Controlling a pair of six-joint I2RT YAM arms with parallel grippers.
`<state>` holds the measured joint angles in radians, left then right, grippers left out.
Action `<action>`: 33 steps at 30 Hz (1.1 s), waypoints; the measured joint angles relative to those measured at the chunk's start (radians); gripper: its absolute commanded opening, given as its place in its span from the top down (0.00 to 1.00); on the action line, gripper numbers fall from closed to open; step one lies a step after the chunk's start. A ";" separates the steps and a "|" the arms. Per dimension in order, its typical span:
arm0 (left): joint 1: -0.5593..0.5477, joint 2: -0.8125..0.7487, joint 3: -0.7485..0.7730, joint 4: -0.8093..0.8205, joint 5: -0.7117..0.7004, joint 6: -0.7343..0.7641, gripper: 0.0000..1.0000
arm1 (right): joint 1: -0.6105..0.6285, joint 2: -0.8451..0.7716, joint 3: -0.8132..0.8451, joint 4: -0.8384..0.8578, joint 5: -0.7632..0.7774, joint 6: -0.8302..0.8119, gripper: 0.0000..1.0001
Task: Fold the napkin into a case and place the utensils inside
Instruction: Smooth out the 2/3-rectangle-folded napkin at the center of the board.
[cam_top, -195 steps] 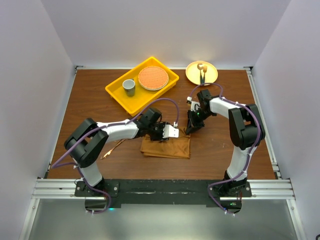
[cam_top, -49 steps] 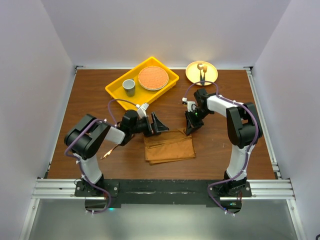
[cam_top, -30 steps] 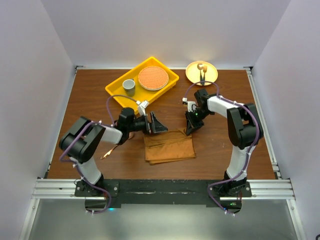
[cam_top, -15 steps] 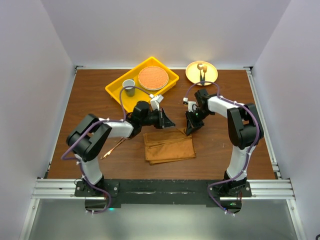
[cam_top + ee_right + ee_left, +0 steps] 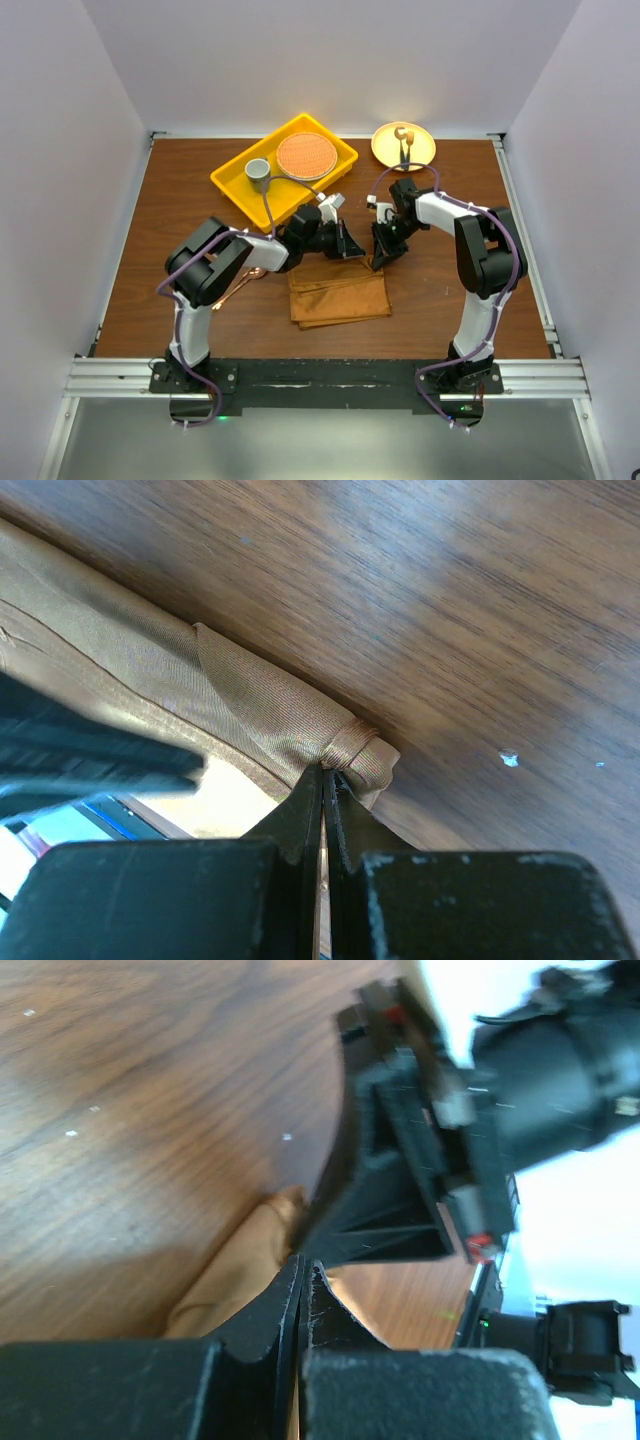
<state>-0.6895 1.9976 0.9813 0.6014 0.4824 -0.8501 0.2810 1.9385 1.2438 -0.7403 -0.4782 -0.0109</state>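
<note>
The rust-brown napkin [image 5: 340,293] lies folded into a flat oblong near the table's middle. My right gripper [image 5: 378,263] is shut on its far right corner, and in the right wrist view the rolled corner [image 5: 352,748] sits pinched at the fingertips [image 5: 322,776]. My left gripper [image 5: 351,249] lies low along the napkin's far edge, close to the right gripper. Its jaws are pressed together with nothing seen between them, the tips [image 5: 303,1264] just short of the cloth [image 5: 245,1260]. The copper spoon [image 5: 243,283] lies left of the napkin, mostly in plain view beside the left arm.
A yellow tray [image 5: 240,192] at the back holds a grey cup [image 5: 258,172] and an orange plate [image 5: 306,156]. A yellow plate [image 5: 420,158] at the back right carries a dark-handled, gold-tipped utensil [image 5: 403,140]. The right gripper's body [image 5: 420,1150] takes up the upper right of the left wrist view.
My left gripper has swung right along the napkin's far edge toward the right gripper, and its jaws have gone from open to shut. The right arm and the napkin have not moved.
</note>
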 measured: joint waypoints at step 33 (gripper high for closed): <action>-0.020 0.091 0.070 -0.087 -0.043 0.137 1.00 | -0.068 -0.084 0.087 -0.032 -0.193 0.093 0.81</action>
<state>-0.7094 2.0888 1.0512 0.5148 0.4397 -0.7128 0.2131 1.8549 1.3304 -0.7727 -0.6716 0.0822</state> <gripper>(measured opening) 0.013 0.243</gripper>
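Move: The napkin's far right corner lies some 4 cm to the right of the left fingertips, 2 cm nearer the bases and about 5 cm below. The shut right fingers are already on that corner. The folded napkin's middle is about 9 cm back from the left hand, 5 cm to its left and 5 cm down; the yellow tray's middle is roughly 20 cm to its left and 22 cm farther out, some 4 cm lower. Bring the shut left gripper straight down about 4 cm onto the napkin's far edge, just left of the corner, and keep it pressed there. Let the right gripper hold the corner until then; next open it about a quarter and lift it free, some 7 cm up and slightly forward, tilting it about 10 degrees. ##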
